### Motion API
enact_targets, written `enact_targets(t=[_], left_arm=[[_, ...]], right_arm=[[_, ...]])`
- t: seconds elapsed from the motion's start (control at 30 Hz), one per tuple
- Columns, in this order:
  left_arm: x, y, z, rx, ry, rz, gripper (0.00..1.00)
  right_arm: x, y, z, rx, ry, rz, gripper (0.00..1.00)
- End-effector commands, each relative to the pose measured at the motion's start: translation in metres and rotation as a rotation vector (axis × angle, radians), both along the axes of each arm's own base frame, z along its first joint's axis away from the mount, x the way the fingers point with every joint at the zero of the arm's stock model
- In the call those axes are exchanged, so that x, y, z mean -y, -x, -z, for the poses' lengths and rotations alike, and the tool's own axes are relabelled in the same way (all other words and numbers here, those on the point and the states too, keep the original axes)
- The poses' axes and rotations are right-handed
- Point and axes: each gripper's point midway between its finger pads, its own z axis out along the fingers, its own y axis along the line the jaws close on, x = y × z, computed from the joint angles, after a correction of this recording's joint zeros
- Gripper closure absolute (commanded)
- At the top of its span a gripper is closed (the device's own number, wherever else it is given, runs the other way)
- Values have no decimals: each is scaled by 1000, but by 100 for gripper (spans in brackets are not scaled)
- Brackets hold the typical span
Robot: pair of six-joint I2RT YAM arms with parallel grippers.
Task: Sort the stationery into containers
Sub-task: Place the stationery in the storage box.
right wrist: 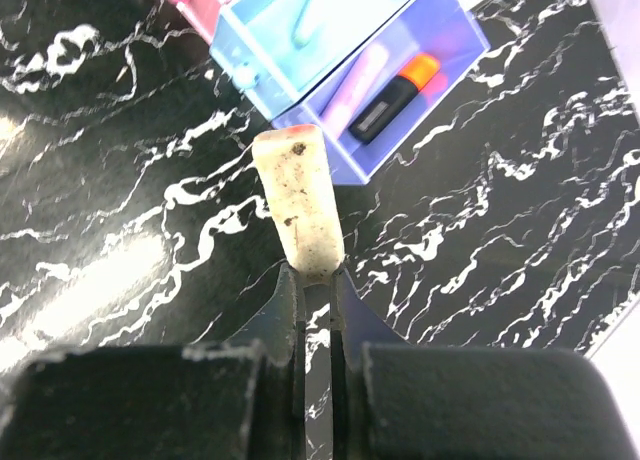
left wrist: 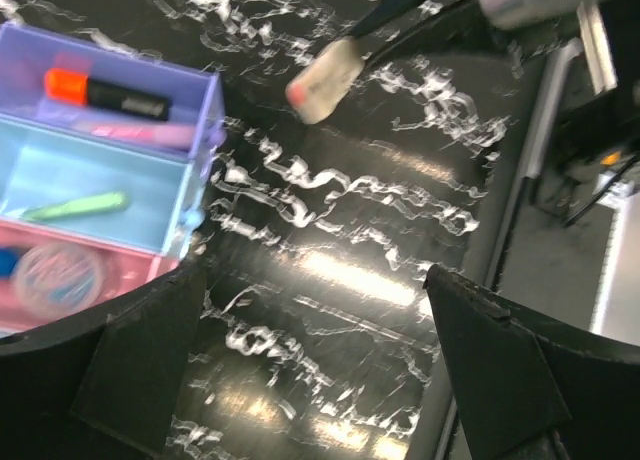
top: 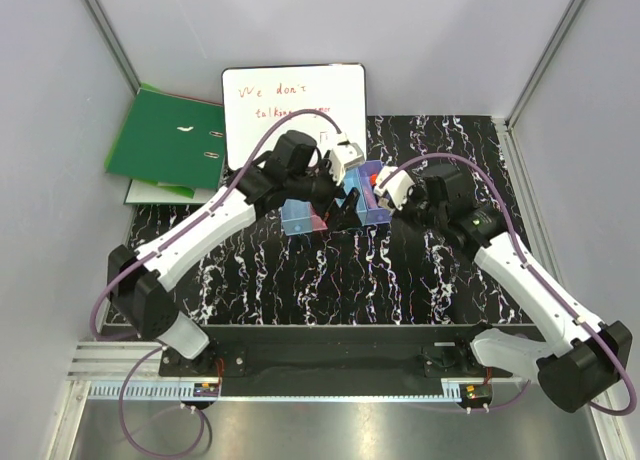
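Observation:
My right gripper (right wrist: 315, 272) is shut on the end of a cream bar with a reddish tip (right wrist: 298, 205), held above the black marbled table just short of the containers (right wrist: 430, 105). In the left wrist view that bar (left wrist: 322, 80) hangs to the right of the purple bin (left wrist: 212, 110). The purple bin holds a red-and-black marker (left wrist: 105, 95) and a small pink bar (left wrist: 140, 132). A green stick (left wrist: 75, 207) lies in the light blue bin, and a clear round pot (left wrist: 55, 275) sits in the pink bin. Beside the bins, my left gripper (left wrist: 310, 350) stands open and holds nothing.
A whiteboard with red writing (top: 293, 110) stands at the back, behind the bins. The green ring binder (top: 165, 140) lies at the back left. Both arms meet over the row of bins (top: 300, 220) mid-table. Grey walls close in the sides.

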Motion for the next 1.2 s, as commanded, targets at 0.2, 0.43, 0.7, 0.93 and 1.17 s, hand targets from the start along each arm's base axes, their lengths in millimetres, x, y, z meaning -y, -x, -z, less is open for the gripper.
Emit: enact_targets(t=[0.2,0.43,0.7,0.93,1.17], left_arm=[[48,-15,-47,-21,203,116,9],[69,-27,-53,-38,257,167,14],[72,-22,-35,-92,261,186,17],[70,-21,-44,-63,273,192,18],[76,-28,-51,-58,289,194,26]], right_arm=[[-14,-12,-43,130,-64,24,100],[-13,-8,-47,148,-67,32,100],[-8,-8,-60,197,-91,61,100],[-2,2,-54,201,-108,68,100],[1,2,-56,213,-112,84,100]])
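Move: The eraser, already pinched in the right fingertips, lies about 9 cm to the right of the left hand and 4 cm farther out, roughly level with it; it sticks out some 2 cm ahead and 2 cm left of the right hand point. The purple compartment is about 19 cm ahead, 9 cm right and 19 cm below the left hand; the blue compartment beside it is 19 cm ahead, 2 cm right, equally low. Still pinching the eraser, the right hand lifts it about 4.5 cm almost in place, its fingers tipping up some 10 degrees. The left hand reaches right about 7 cm and slightly forward towards the eraser's free end, rising a little as its fingers swing more level; it slows to a near stop close to the eraser, open fingers partly closing, with no touch on it visible. ##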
